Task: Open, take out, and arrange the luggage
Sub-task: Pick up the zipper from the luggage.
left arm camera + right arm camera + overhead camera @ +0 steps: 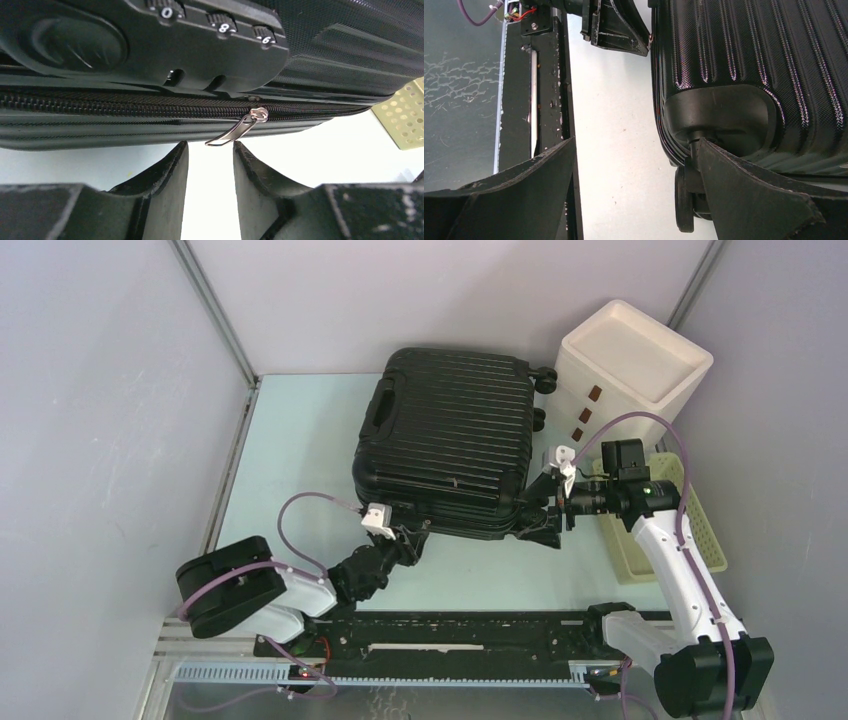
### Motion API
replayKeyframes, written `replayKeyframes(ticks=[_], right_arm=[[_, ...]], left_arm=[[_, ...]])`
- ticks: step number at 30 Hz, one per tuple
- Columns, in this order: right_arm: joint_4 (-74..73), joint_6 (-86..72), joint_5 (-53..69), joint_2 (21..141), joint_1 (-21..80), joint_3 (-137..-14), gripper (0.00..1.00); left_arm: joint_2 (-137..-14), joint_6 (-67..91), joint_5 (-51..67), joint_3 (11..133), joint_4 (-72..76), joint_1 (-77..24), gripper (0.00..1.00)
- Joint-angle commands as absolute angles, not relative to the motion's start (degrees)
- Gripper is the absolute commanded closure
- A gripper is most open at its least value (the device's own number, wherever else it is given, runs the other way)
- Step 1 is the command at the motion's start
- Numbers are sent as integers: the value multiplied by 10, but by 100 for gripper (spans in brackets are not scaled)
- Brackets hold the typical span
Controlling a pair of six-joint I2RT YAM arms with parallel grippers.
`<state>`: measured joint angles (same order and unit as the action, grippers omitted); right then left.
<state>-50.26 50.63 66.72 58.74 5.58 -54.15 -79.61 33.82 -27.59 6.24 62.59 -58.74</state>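
Note:
The black ribbed luggage point(445, 440) lies flat and shut on the pale table. My left gripper point(412, 532) is at its near edge, just below the combination lock point(220, 25). In the left wrist view the gripper point(210, 147) is open with a narrow gap. The end of the silver zipper pull point(235, 131) hangs at the mouth of that gap, and no pad presses on it. My right gripper point(548, 520) stands wide open at the near right corner. In the right wrist view that gripper point(636, 142) has one finger point(744, 190) by the corner wheel point(681, 200).
A white three-drawer box point(630, 360) stands right of the suitcase. In front of it lies a pale yellow basket with round holes, under the right arm. A black rail point(450, 640) runs along the near table edge. Grey walls close in on both sides.

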Motion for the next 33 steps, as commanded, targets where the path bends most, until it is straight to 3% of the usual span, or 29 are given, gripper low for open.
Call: replayKeyframes(ticks=[1,17,29,33], right_arm=[[-494,514,666,590,64,-546,0],[-497,519,658,595,69,-546,0],[-499,521,653,598,69,-546,0],[-499,523,651,599,69,-546,0]], left_arm=[[-792,306,-354,101,617,-613,57],[-788,330,-501,180,461,-656,56],[-770,312,-492,179,462,-660,77],[-762,306,-498,173,462,-660,79]])
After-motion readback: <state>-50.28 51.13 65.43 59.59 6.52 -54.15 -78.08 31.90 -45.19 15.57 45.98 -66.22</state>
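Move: The zipper pull on the luggage's near side hangs just in front of the left fingertips, about 2 cm ahead of the hand point, 1 cm to its right and 1 cm above. The combination lock sits about 3 cm ahead, 1 cm left and 4 cm above the hand. The luggage's middle is some 19 cm ahead and 5 cm right, about 2 cm above. From the right hand the pull lies about 19 cm left, 3 cm ahead and 13 cm below. The zipper pull is brought between the left fingertips: the hand swings about 1.5 cm right and up, edges forward 1 cm, then eases back left and down a little, all while rolling its left side up and turning counter-clockwise, about 10 degrees each. The half-open fingers then close in around the pull to about half their gap. ##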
